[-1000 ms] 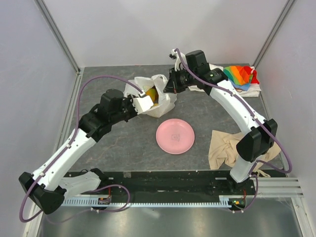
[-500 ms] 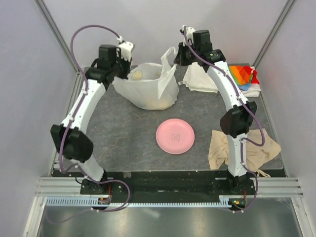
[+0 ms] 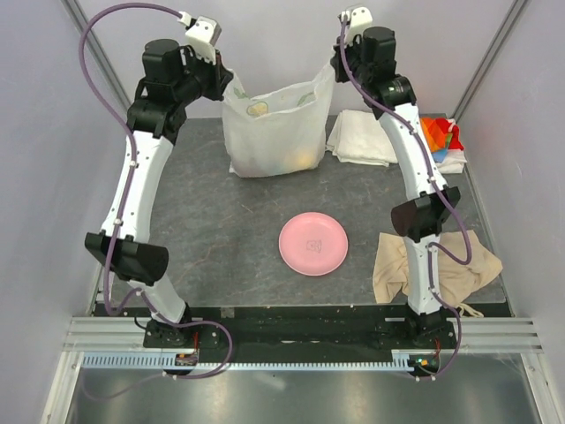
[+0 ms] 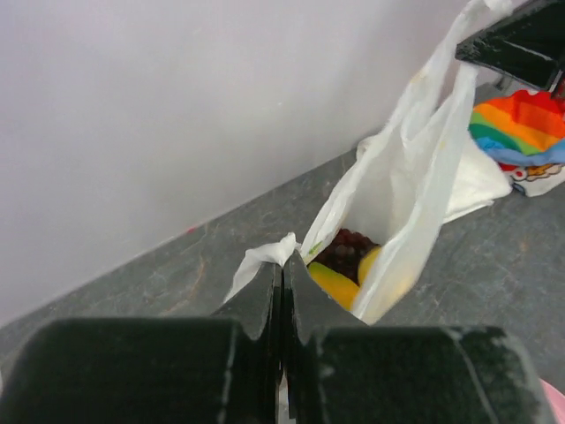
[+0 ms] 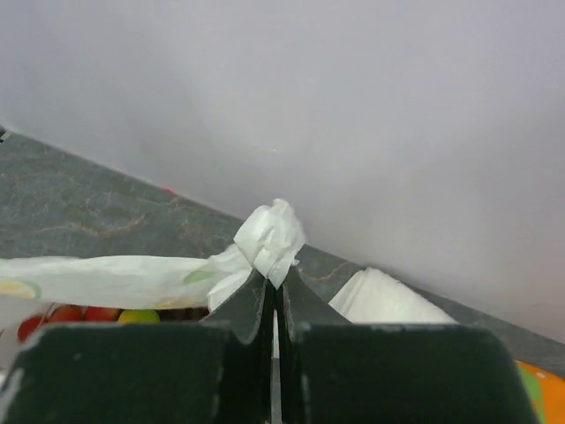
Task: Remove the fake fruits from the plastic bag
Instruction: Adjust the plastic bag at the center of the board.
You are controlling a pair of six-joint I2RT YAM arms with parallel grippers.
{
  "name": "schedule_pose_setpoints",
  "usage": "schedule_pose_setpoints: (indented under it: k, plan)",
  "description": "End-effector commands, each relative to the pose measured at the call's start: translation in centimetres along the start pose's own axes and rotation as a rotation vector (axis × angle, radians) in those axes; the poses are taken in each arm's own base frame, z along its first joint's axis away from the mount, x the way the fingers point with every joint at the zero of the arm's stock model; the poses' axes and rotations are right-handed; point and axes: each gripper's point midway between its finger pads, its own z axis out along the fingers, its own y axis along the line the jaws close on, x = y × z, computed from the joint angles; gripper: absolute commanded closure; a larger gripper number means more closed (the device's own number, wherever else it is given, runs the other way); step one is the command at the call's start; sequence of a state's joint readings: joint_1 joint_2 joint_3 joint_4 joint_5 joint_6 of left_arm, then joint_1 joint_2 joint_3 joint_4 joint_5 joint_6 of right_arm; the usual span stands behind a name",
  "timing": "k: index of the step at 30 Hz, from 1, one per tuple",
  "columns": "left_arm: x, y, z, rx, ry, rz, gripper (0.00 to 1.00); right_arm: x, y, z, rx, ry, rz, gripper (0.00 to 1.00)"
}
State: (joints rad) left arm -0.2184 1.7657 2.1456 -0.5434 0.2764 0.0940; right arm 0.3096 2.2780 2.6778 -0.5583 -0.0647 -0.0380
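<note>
The white plastic bag (image 3: 274,132) hangs stretched between both grippers, lifted high at the back of the table. My left gripper (image 3: 222,81) is shut on its left top corner (image 4: 265,254). My right gripper (image 3: 335,64) is shut on its right top corner (image 5: 269,240). In the left wrist view the bag's mouth is open and shows the dark purple grapes (image 4: 349,247), the orange-green mango (image 4: 334,284) and a yellow fruit (image 4: 371,261). In the right wrist view red cherries (image 5: 64,316) and a yellow-green fruit (image 5: 139,315) show under the bag's rim. Yellow and orange shapes show through the bag's bottom (image 3: 296,161).
A round pink plate (image 3: 312,245) lies at the table's middle. A folded white cloth (image 3: 362,140) and a rainbow-coloured cloth (image 3: 440,140) lie at the back right. A beige cloth (image 3: 424,265) lies at the right front, by the right arm's base.
Both grippers have risen and moved apart toward the back wall, lifting the bag off the table and stretching it taut. The fruits have sunk to the bag's bottom.
</note>
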Motion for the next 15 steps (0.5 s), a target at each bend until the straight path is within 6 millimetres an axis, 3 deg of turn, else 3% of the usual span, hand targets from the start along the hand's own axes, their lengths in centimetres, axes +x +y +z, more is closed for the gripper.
schedule_pose_setpoints:
  k: [1, 2, 3, 4, 5, 6, 7, 8, 9, 10, 11, 12, 13, 15]
  plan:
    - [-0.5, -3.3, -4.3, 0.118, -0.024, -0.001, 0.98, -3.1, -3.1, -3.8, 0.055, -0.037, -0.072, 1.00]
    - [-0.2, -4.1, -6.0, 0.135, -0.015, -0.006, 0.98, -0.7, -2.8, -4.2, 0.033, 0.041, -0.073, 1.00]
    - [3.9, -5.0, -5.9, 0.170, 0.077, -0.048, 0.98, 1.4, -2.0, -4.5, -0.017, 0.104, -0.079, 1.00]
    - [5.6, -5.7, -6.5, 0.197, 0.113, -0.072, 0.98, 4.0, -1.5, -5.4, -0.051, 0.187, -0.077, 1.00]
    - [7.3, -6.8, -7.6, 0.232, 0.152, -0.093, 0.98, 7.8, -0.6, -7.3, -0.089, 0.289, -0.063, 1.00]
    - [9.9, -8.5, -9.1, 0.287, 0.203, -0.120, 0.98, 9.8, -0.1, -8.6, -0.111, 0.339, -0.053, 0.98]
    - [11.1, -9.6, -10.1, 0.312, 0.227, -0.138, 0.98, 13.2, 0.4, -11.4, -0.121, 0.412, -0.045, 0.85]
    - [14.2, -11.4, -10.9, 0.355, 0.303, -0.169, 0.98, 14.3, 0.7, -12.8, -0.128, 0.435, -0.044, 0.74]
    - [14.4, -12.4, -12.3, 0.381, 0.297, -0.168, 0.98, 15.4, 0.7, -14.2, -0.125, 0.461, -0.050, 0.66]
    - [15.2, -13.1, -13.0, 0.390, 0.315, -0.196, 0.98, 15.8, 0.9, -16.3, -0.119, 0.472, -0.057, 0.51]
    - [17.2, -13.7, -13.4, 0.404, 0.352, -0.223, 0.98, 15.4, 0.9, -17.3, -0.117, 0.471, -0.064, 0.43]
    - [17.2, -13.9, -14.1, 0.406, 0.340, -0.221, 0.98, 15.0, 1.0, -18.7, -0.122, 0.484, -0.071, 0.34]
    - [17.6, -14.0, -14.3, 0.396, 0.351, -0.254, 0.98, 11.7, 1.5, -20.1, -0.143, 0.409, -0.089, 0.23]
    - [18.2, -14.1, -14.6, 0.390, 0.360, -0.276, 0.98, 8.4, 2.5, -22.2, -0.193, 0.347, -0.092, 0.22]
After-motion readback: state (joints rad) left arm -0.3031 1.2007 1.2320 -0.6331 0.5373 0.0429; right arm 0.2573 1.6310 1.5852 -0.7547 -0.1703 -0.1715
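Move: Both hands hold the plastic bag up by its rim. The spot on the board it is brought down to lies about 15 cm right, 3 cm back and some 37 cm below the left hand; from the right hand it is roughly 14 cm back, 11 cm left and 31 cm down. The pink plate is about 33 cm back and 4 cm left of the right hand, the white towel 2 cm ahead and 13 cm right, both near board level. Both hands swing back and down about 25 cm, tipping down some 30 degrees; left keeps pinching, right opens wide. ##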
